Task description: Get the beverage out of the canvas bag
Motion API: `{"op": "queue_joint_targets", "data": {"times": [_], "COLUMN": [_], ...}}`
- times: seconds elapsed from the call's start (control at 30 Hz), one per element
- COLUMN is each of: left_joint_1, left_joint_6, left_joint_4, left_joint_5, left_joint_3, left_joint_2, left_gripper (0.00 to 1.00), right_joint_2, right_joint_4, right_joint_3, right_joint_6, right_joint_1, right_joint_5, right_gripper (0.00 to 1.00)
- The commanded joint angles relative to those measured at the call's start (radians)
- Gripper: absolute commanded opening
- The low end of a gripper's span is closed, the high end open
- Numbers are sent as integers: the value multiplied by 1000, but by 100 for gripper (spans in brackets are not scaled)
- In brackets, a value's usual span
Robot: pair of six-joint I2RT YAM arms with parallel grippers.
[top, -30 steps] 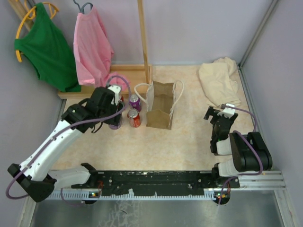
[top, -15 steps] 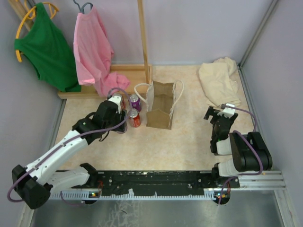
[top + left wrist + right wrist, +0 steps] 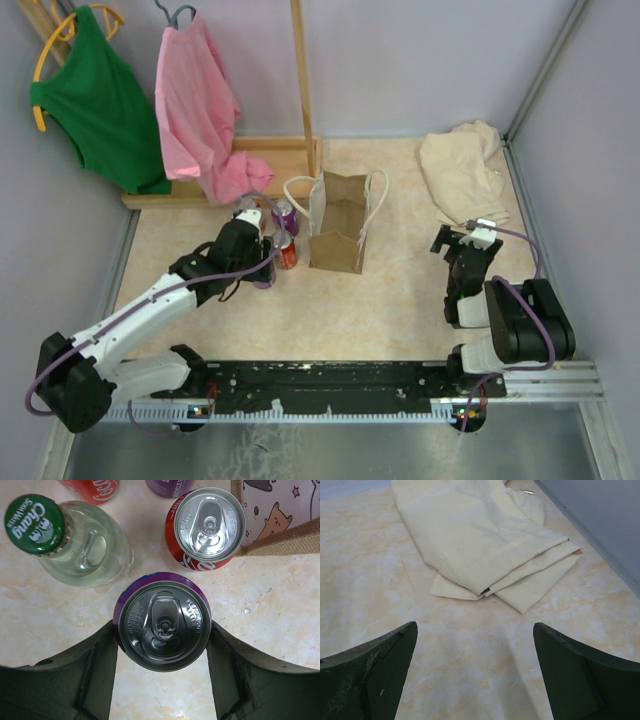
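Note:
The tan canvas bag (image 3: 335, 235) stands upright and open at mid-table, with white loop handles. Its lower corner shows in the left wrist view (image 3: 287, 540). My left gripper (image 3: 258, 252) (image 3: 162, 645) is just left of the bag, with both fingers against the sides of a purple can (image 3: 162, 625) seen from above. Beside it stand a red can (image 3: 210, 527) (image 3: 287, 256), a clear bottle with a green cap (image 3: 82, 542) and another purple can (image 3: 284, 215). My right gripper (image 3: 455, 242) (image 3: 475, 670) is open and empty over bare table, to the right of the bag.
A folded beige cloth (image 3: 462, 170) (image 3: 485, 540) lies at the back right against the wall. A wooden rack (image 3: 300, 90) holds a green garment (image 3: 95, 100) and a pink one (image 3: 200, 110) at the back left. Walls close in on both sides.

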Motion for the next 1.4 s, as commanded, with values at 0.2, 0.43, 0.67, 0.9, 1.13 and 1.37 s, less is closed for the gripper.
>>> {"op": "queue_joint_targets", "data": {"times": [0.2,0.43,0.67,0.9,1.13,1.37], "left_joint_1": [-4,-4,-4,-4,-4,-4], "left_joint_6": [-64,-83,-83,-77,-64,5], "left_joint_4": [86,92,87,51,-4,7], "left_joint_5": [21,16,-14,-13,42,-61], "left_joint_3": [-47,-78,-91,-61,31,138], "left_joint_2": [5,-1,-5,-14,-74,-153], "left_gripper": [11,58,84,100,100,100], "right_joint_2": [6,6,6,6,6,6], "right_joint_4": [42,42,42,42,42,42], "right_joint_3": [30,30,30,29,30,30], "right_joint_6": [-13,-12,-14,-13,-12,-12], "right_joint_1": [8,7,8,9,8,8], "right_joint_5": [17,17,16,17,17,17], "right_gripper": [99,99,99,99,99,99]}}
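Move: The purple can already hangs in the left fingers, gripped near its top, its middle about 3 cm below the hand; its spot on the bare table is about 1 cm back and 12 cm below. A red can stands some 6 cm ahead and 5 cm right of the hand, the glass bottle 6 cm ahead and 4 cm left, the rear purple can 13 cm ahead and 5 cm right. From the right hand, the held can lies some 46 cm left and 9 cm back. The purple can, still gripped by the left fingers, is lowered about 3 cm and eased 1 cm back onto the table in front of the bottle and the red can. The left hand pauses there, opens its fingers fully to let go, then rises nearly 9 cm, away from the can's top, drifting a little forward and right as the wrist tips slightly up. ##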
